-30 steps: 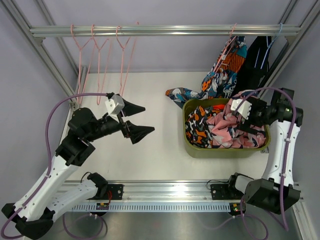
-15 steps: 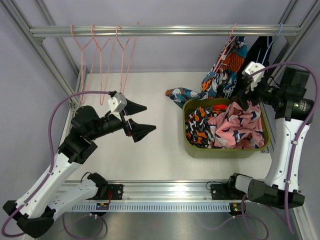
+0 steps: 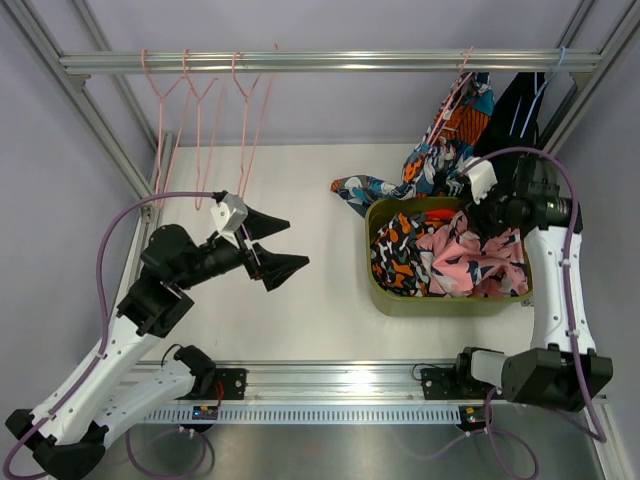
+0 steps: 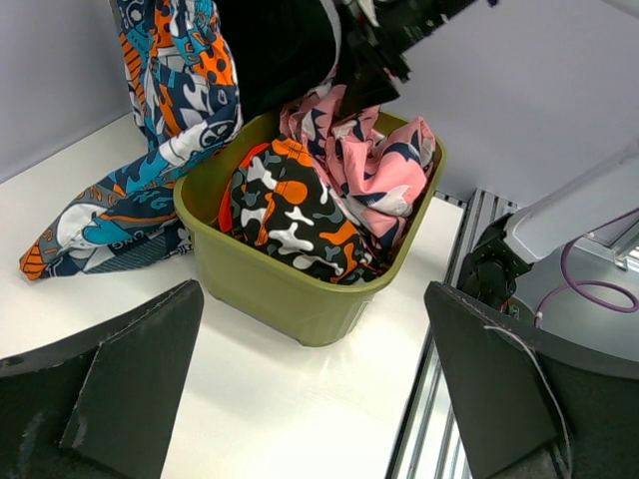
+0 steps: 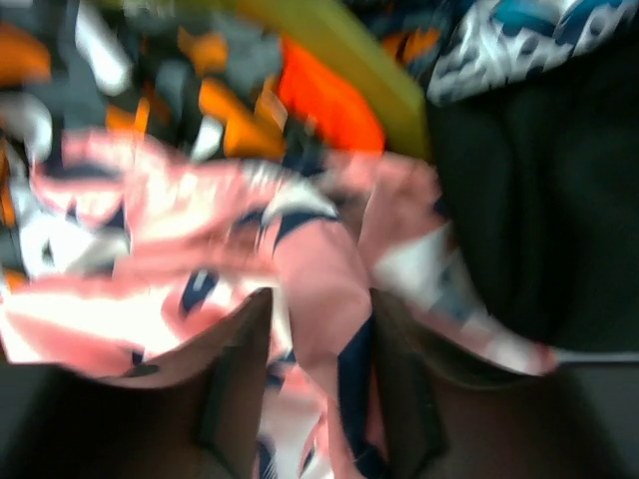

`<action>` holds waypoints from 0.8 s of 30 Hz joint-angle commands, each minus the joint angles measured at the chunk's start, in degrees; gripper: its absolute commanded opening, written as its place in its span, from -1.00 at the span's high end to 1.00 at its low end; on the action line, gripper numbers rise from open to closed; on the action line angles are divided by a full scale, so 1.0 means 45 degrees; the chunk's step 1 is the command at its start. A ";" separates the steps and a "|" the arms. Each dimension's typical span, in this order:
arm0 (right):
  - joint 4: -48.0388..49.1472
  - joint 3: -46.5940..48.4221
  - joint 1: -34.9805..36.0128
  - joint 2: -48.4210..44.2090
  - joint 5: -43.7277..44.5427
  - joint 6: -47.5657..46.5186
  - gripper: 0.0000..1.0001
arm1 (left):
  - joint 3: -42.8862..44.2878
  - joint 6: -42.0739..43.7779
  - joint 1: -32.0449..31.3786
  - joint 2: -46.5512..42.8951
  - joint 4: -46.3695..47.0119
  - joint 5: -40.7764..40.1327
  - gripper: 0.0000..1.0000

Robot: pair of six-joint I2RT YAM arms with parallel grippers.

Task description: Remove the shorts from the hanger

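Teal-orange-navy print shorts [image 3: 445,150] [image 4: 170,90] hang from a pink hanger [image 3: 462,75], their lower end trailing onto the table. Beside them, black shorts [image 3: 515,120] [image 5: 529,200] hang from a blue hanger [image 3: 555,65]. Pink print shorts [image 3: 465,255] [image 5: 150,239], camouflage shorts [image 3: 395,255] [image 4: 290,210] and plain orange shorts [image 5: 324,95] lie in the olive bin [image 3: 450,308]. My right gripper [image 3: 478,205] [image 5: 319,299] hovers at the bin's back edge with its jaws narrowed. A pink fold shows in the gap, and blur hides whether it is pinched. My left gripper [image 3: 298,240] [image 4: 312,291] is wide open and holds nothing.
Three bare pink hangers [image 3: 200,100] dangle from the rail [image 3: 330,62] at the back left. Frame posts stand at both sides. The bin [image 4: 260,269] sits right of centre on the white table [image 3: 300,300].
My right gripper rose out of the bin, then swung left and back to the bin's rear edge while its jaws narrowed. The left arm barely shifted.
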 commanded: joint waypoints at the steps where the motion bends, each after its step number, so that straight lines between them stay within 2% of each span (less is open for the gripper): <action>1: -0.0764 -0.1212 0.0061 -0.1678 0.1260 -0.0588 0.20 | -0.0190 -0.0222 0.0043 -0.0095 0.0960 -0.0378 -0.98; 2: -0.1055 -0.1508 0.0061 -0.1932 0.1105 -0.0801 0.25 | -0.0151 -0.0202 0.0043 0.0041 0.0999 -0.0320 -0.98; 5: -0.1155 -0.2563 0.0061 -0.2753 0.0909 -0.0591 0.56 | 0.0043 -0.0065 0.0043 0.0353 0.1000 -0.0086 -0.98; 10: -0.0162 -0.3697 0.0061 -0.1937 0.1084 0.1048 0.59 | 0.0240 -0.0084 0.0063 0.0686 0.1058 0.0149 -0.98; 14: 0.1261 -0.4068 0.0158 -0.0550 0.1454 0.3040 0.75 | 0.0435 -0.0357 0.0063 0.0862 0.1097 0.0286 -0.98; 21: 0.3550 -0.5708 0.1115 0.1168 0.2568 0.3181 0.82 | 0.0220 -0.0709 0.0063 0.0765 0.1332 0.0033 -0.98; 24: 0.3786 -0.6061 0.1213 0.1464 0.2802 0.3103 0.75 | 0.0162 -0.0768 0.0063 0.0706 0.1196 -0.0357 -0.98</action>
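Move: The pink shorts lie heaped in the green basket under the right hand, their middle some 12 cm below and 5 cm nearer the base. From the same hand, the basket's middle is 5 cm back and 4 cm left, about 17 cm down; the black-orange shorts are 4 cm back and 14 cm left, the red ones about 3 cm ahead and 6 cm left. From the left hand the pink shorts lie about 38 cm right, 9 cm ahead and well below. Backward first, some 7 cm with only a slight drop, the right hand closes its half-open fingers on a fold of the pink shorts, then sinks about 12 cm into the basket while easing a few centimetres forward again. The fingers tip some 20 degrees further down and end nearly shut, buried in the pink cloth. The open left hand shifts only about 2 cm. ##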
